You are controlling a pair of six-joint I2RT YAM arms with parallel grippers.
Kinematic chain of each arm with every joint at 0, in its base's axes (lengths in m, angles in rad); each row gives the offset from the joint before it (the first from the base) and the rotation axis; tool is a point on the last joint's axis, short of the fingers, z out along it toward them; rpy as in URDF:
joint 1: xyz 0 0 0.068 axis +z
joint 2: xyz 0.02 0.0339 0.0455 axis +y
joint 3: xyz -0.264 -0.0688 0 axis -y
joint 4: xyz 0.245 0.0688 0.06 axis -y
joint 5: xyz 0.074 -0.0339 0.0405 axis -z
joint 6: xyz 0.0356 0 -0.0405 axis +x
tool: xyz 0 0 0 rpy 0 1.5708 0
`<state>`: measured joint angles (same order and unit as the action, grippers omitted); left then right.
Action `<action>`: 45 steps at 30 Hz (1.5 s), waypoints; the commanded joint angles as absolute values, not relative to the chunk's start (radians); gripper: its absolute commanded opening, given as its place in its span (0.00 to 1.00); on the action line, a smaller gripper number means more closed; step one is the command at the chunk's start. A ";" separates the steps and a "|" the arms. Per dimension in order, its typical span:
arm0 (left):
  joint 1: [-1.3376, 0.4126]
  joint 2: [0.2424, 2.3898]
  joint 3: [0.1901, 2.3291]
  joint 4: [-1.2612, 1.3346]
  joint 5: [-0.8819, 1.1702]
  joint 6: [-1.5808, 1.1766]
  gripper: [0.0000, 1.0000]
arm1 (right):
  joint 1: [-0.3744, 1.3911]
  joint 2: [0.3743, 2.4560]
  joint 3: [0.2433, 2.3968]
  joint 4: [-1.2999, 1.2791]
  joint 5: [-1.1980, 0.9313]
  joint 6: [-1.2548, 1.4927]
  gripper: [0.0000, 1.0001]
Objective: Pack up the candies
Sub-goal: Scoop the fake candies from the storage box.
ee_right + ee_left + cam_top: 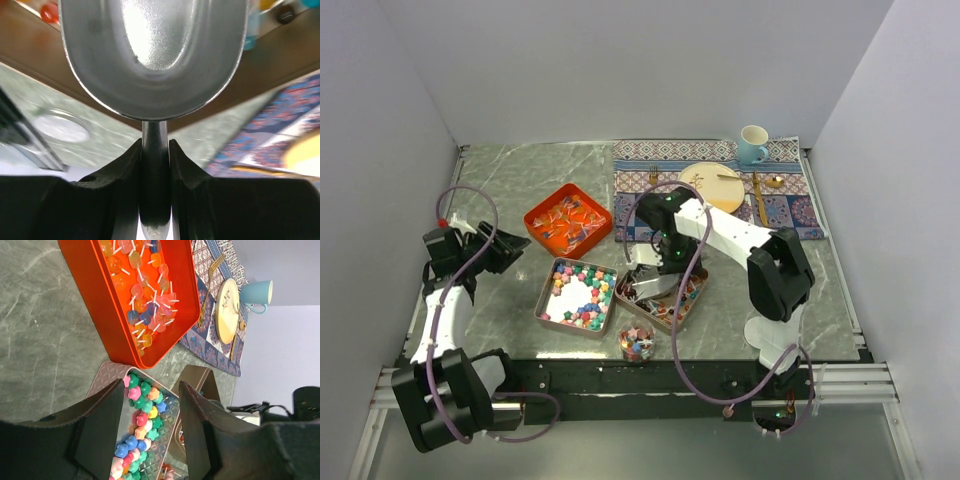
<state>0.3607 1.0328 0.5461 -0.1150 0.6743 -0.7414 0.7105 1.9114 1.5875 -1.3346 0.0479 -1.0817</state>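
Observation:
Chunky pink, green, blue and yellow candies (582,296) fill a silver tin (542,300). Slim wrapped candies on sticks (570,217) lie in an orange tray (542,213). More candies lie in a second tin (692,300). My right gripper (665,263) is over that tin, shut on the handle of a metal scoop (154,55) whose bowl is empty. My left gripper (510,245) is open and empty left of the trays; its view looks over the chunky candies (142,410) and the orange tray (117,335).
A small glass jar (636,340) holding candies stands at the near edge in front of the tins. A patterned placemat (790,200) at the back right carries a wooden plate (712,185), a blue mug (752,144) and cutlery.

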 commanded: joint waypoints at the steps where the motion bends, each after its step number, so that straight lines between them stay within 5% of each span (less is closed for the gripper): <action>1: 0.364 1.040 0.600 -0.077 0.672 -0.747 0.53 | 0.719 1.783 1.432 -1.232 0.052 -0.934 0.00; 13: 0.364 1.075 0.664 -0.149 0.653 -0.684 0.53 | 0.792 1.687 1.201 -0.790 0.112 -0.870 0.00; 45: 0.462 1.181 0.856 -0.244 0.810 -0.439 0.52 | 0.614 1.410 0.968 -0.534 -0.383 -0.850 0.00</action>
<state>0.4496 1.1744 0.7971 -0.2264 0.7513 -0.5152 0.6407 1.4902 0.9920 -0.6113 -0.2909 -0.8360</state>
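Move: The right hand holds the scoop, fingers down, with the bowl already inside the brown lollipop box. That box's middle lies about 6 cm back, 6 cm to the hand's left and 7 cm below. The glass jar stands some 18 cm back and 12 cm left; the star-candy box, touching the lollipop box, about 8 cm back and 26 cm left. From the left hand the lollipop box is roughly 30 cm right, 11 cm back and 12 cm below. With the scoop bowl kept among the lollipops, the right hand first dips back, down and slightly right, then sweeps about 5 cm left, pushing against the box; it sinks a bit further before rising a couple of centimetres. The wrist tilts some 35 degrees, fingertips swinging left, and turns slightly clockwise, grip kept. The open, empty left hand drifts up, left and forward, about 6 cm in all. ##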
